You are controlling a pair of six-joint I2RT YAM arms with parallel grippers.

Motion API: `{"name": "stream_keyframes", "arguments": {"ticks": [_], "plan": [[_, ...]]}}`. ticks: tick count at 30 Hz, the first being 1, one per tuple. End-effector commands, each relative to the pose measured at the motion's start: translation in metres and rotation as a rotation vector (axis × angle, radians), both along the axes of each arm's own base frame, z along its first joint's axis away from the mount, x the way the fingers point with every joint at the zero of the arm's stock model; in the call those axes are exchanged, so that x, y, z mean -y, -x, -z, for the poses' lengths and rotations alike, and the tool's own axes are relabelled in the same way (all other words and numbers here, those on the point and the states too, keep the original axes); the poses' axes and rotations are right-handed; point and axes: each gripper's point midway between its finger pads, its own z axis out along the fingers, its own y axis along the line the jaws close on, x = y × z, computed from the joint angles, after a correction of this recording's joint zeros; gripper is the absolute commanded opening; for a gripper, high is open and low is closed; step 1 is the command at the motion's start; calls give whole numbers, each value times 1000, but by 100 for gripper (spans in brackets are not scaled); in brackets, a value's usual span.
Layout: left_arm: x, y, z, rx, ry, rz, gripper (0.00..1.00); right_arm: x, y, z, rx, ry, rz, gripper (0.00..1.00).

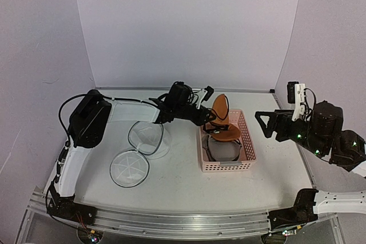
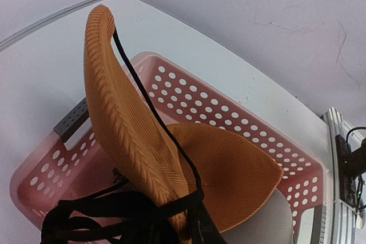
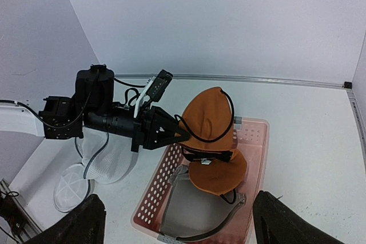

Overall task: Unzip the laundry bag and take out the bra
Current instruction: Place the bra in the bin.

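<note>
The bra [image 1: 222,119] has orange-brown cups and thin black straps. One cup [image 2: 123,118] stands upright and the other [image 2: 234,167] lies flat inside the pink basket. My left gripper [image 3: 184,135] reaches over the basket's left rim, its fingers pinched together on the bra's black straps at the centre. The laundry bag [image 1: 150,138], white translucent mesh, lies unzipped on the table to the left of the basket, with its round lid [image 1: 129,168] flopped toward the front. My right gripper [image 1: 267,124] hovers open to the right of the basket and holds nothing.
The pink perforated basket [image 1: 227,167] stands at the centre right and also holds a grey garment [image 3: 200,210] under the bra. The white backdrop wall runs along the table's far edge. A metal rail [image 1: 171,221] lines the near edge.
</note>
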Motion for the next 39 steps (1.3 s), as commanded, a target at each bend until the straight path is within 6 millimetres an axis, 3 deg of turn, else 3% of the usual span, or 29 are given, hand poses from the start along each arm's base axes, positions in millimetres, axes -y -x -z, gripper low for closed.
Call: {"name": "stream_keyframes", "arguments": {"ticks": [1,10,15,22,33,39], "plan": [[7,13,-71,257,4,-15,15,-2,0,-3,6,-31,-4,90],[16,42,-67,539,-181,-44,14,-4,-1,6,-9,-16,-1,91],[12,44,-41,585,-298,-80,20,-4,-1,4,-9,-20,-4,91],[6,54,-38,626,-357,-110,35,-2,-1,8,-21,-19,6,91],[-32,72,-62,510,-365,-166,48,5,-19,25,-74,73,142,91],[-52,91,-65,396,-373,-148,49,-10,-34,46,-124,188,163,90]]}}
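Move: The bra hangs from the left fingertips, straps around them, its middle about 6 cm to their right and 2 cm lower, one cup upright and the other in the bin. The bin's middle is roughly 3 cm back, 7 cm right and 10 cm below the left hand. The grey bra in the bin is about 6 cm back, 5 cm right and 10 cm down. The laundry bag is some 22 cm left and 2 cm back. From the right hand, the bin lies about 14 cm ahead, 5 cm left and 25 cm down. Backward by about 6 cm in a low arc, first rising a little and then sinking, the left hand carries the bra strap along the bin's left side, rolling and tipping its fingers more steeply down by some 30 degrees. Its barely parted fingers open to about half and let go, and it lifts away to the left. Late on, the wide-open right hand sinks about 6 cm and edges forward towards the bin. ##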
